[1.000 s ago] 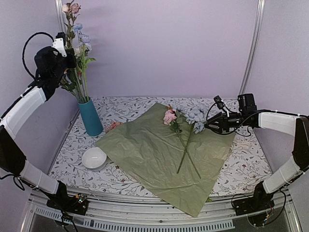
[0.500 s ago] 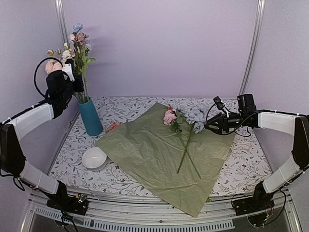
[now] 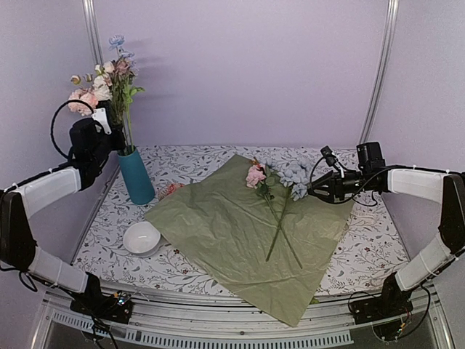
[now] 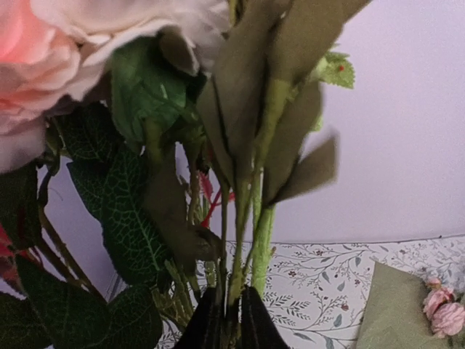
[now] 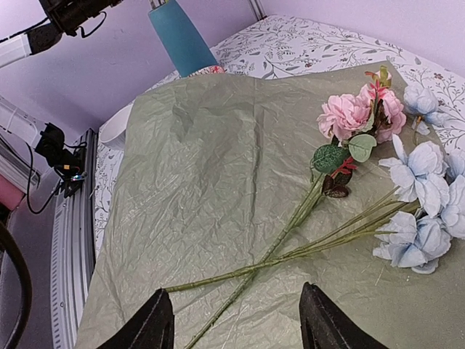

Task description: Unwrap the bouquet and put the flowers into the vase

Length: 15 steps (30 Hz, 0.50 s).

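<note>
The teal vase (image 3: pixel 136 177) stands at the back left with several flowers (image 3: pixel 109 73) in it. My left gripper (image 3: pixel 115 137) is just above its mouth, shut on their green stems (image 4: pixel 247 240), which run up between the dark fingers (image 4: pixel 258 327). The bouquet is undone: its olive-green sheet (image 3: pixel 218 225) lies spread flat. On the sheet lie a pink flower (image 3: pixel 256 174) and a blue flower (image 3: pixel 294 174), their stems (image 5: pixel 290 251) crossed. My right gripper (image 3: pixel 314 190) hovers open beside the blue heads (image 5: pixel 418 189), nothing between its fingers (image 5: pixel 161 320).
A white bowl (image 3: pixel 142 237) sits in front of the vase at the sheet's left corner. A small reddish thing (image 3: pixel 171 190) lies between the vase and the sheet. Purple walls close in the back and both sides, and the patterned table (image 3: pixel 370 247) shows around the sheet.
My left arm has come down with the bunch, sinking the stems deeper into the vase, so the flower heads sit lower. The right gripper has barely moved.
</note>
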Tool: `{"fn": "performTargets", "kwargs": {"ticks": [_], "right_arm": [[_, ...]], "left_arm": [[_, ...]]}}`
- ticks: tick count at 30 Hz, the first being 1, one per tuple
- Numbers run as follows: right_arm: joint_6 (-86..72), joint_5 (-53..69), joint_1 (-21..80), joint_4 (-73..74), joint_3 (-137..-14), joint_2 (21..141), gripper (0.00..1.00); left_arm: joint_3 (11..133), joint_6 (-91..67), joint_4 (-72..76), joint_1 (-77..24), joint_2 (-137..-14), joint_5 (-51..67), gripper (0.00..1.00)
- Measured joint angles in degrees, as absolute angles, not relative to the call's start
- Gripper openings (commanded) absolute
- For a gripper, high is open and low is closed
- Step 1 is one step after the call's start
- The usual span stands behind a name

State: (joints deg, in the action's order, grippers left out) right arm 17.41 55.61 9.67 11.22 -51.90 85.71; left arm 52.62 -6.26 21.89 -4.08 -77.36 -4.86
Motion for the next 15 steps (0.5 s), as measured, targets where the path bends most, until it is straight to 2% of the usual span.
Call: {"fn": "performTargets", "kwargs": {"ticks": [3, 6, 9, 15], "right_arm": [[17.4, 55.6, 9.7, 11.4, -51.9, 85.7, 0.61], [17.4, 55.8, 9.7, 11.5, -51.9, 85.8, 0.61], [17.4, 55.9, 9.7, 11.6, -51.9, 86.3, 0.62], [17.4, 55.8, 9.6, 12.5, -52.1, 87.1, 0.62]], "left_arm": [[51.5, -7.0, 21.7, -4.0, -75.5, -4.8, 0.33], [50.0, -7.8, 21.0, -3.8, -72.4, -4.9, 0.41], [48.7, -8.8, 18.8, -3.8, -68.3, -4.5, 0.43], [47.8, -11.9, 11.2, -4.3, -60.5, 0.2, 0.40]]}}
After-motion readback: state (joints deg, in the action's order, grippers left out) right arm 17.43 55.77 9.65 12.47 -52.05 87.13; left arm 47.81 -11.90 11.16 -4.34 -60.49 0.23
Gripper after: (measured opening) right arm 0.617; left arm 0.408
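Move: The left hand still holds the newly added flower's stems just above the teal vase's mouth. The vase's middle lies about 4 cm ahead, in line sideways and some 19 cm below. The white bowl is roughly 14 cm back and 4 cm to the right, and the half-covered pink dish about 5 cm ahead and 11 cm to the right, both some 29 cm down. From the idle right hand, the vase lies about 55 cm left, 15 cm ahead and 5 cm lower. Backwards towards its base, after its fingers begin to open, the left hand draws about 7 cm away from the vase and rises some 3 cm. The fingers spread from almost shut to a little under half open and let go of the stems. Near the end the hand drifts about a centimetre right, rolling and turning slightly clockwise, roughly 5 degrees. ##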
